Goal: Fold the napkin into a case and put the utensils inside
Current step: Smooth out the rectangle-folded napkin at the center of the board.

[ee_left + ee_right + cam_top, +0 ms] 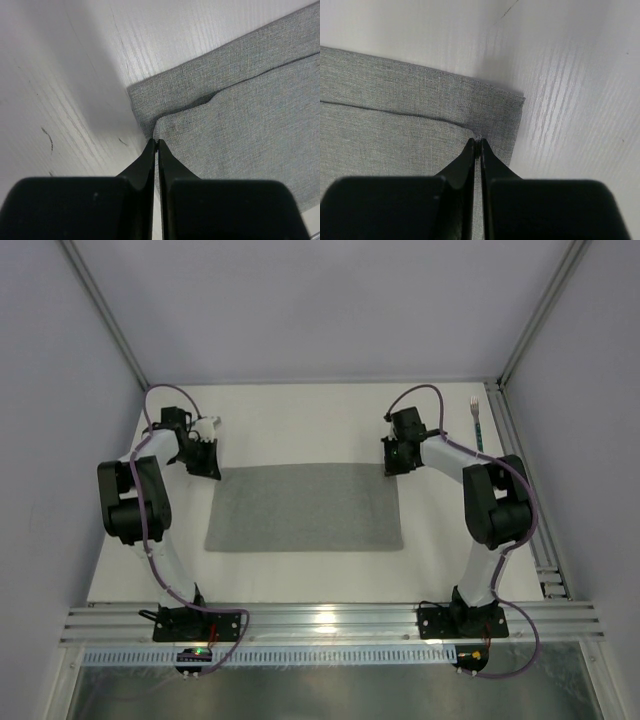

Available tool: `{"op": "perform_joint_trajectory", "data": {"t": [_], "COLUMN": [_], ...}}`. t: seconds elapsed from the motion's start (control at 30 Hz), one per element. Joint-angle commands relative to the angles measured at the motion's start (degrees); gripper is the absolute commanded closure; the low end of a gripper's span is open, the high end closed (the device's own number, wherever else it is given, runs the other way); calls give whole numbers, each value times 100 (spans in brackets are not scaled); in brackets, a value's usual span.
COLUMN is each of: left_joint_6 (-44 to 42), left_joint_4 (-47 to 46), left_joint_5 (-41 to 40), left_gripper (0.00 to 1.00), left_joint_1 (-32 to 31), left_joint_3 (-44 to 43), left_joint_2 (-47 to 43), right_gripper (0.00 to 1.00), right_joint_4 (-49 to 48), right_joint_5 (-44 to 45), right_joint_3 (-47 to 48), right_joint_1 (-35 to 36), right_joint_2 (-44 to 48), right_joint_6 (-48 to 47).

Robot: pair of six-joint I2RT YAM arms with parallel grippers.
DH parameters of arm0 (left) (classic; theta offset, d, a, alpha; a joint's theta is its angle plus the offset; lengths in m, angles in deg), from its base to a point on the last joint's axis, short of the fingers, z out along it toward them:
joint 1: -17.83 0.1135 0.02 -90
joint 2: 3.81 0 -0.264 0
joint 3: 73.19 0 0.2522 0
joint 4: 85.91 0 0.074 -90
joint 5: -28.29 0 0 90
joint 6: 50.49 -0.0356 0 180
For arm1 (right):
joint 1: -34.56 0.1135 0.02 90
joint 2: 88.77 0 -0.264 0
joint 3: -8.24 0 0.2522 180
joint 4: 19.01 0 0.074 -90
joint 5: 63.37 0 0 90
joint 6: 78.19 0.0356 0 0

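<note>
The grey napkin [305, 508] lies flat in the middle of the table, doubled over with its upper layer ending just short of the far edge. My left gripper [208, 465] is at the far left corner. In the left wrist view it [156, 142] is shut, pinching the upper layer's corner of the napkin [240, 110]. My right gripper [392, 465] is at the far right corner. In the right wrist view it [479, 141] is also shut on the upper layer's corner of the napkin [395, 120]. Of the utensils, a fork [477, 420] with a dark handle lies at the far right of the table.
The white table [300, 420] is bounded by grey walls at the back and sides. An aluminium rail [320, 622] runs along the near edge by the arm bases, and another rail [525, 490] runs down the right side.
</note>
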Motion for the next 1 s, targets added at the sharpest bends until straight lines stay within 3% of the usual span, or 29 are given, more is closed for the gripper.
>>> {"op": "perform_joint_trajectory", "data": {"t": [0.0, 0.33, 0.7, 0.97], "left_joint_6": [135, 382, 558, 725], "left_joint_4": [-258, -601, -653, -812], "left_joint_5": [-5, -5, 118, 4], "left_gripper": [100, 100, 100, 100], "left_joint_1": [8, 16, 8, 8], "left_joint_3": [31, 128, -118, -487], "left_joint_2": [-383, -885, -1245, -491], "right_gripper": [97, 97, 97, 97], "right_joint_4": [-7, 37, 169, 203], "right_joint_5": [155, 551, 393, 191], "right_joint_3": [227, 209, 552, 947], "right_joint_1": [40, 40, -170, -381], "right_joint_2": [530, 917, 962, 189], "right_joint_6": [-80, -89, 69, 35]}}
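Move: The napkin's far edge, upper layer, is already pinched near its two corners. The folded napkin's middle lies about 20 cm to the left hand's right and 8 cm back of it; from the right hand it is some 20 cm left and 8 cm back, 2 cm below both. The board's centre is level ahead with both hands, about 22 cm right of the left one and 17 cm left of the right. The fork is 24 cm right and 13 cm ahead of the right hand. The napkin's pinched far edge is raised off the board between the two hands, both climbing about 7 cm and then easing some 3.5 cm forward, fingers kept shut on the cloth. Their fingertips tilt forward roughly 10 degrees on the way up, and the right hand ends about 2 cm farther right, away from the left. ##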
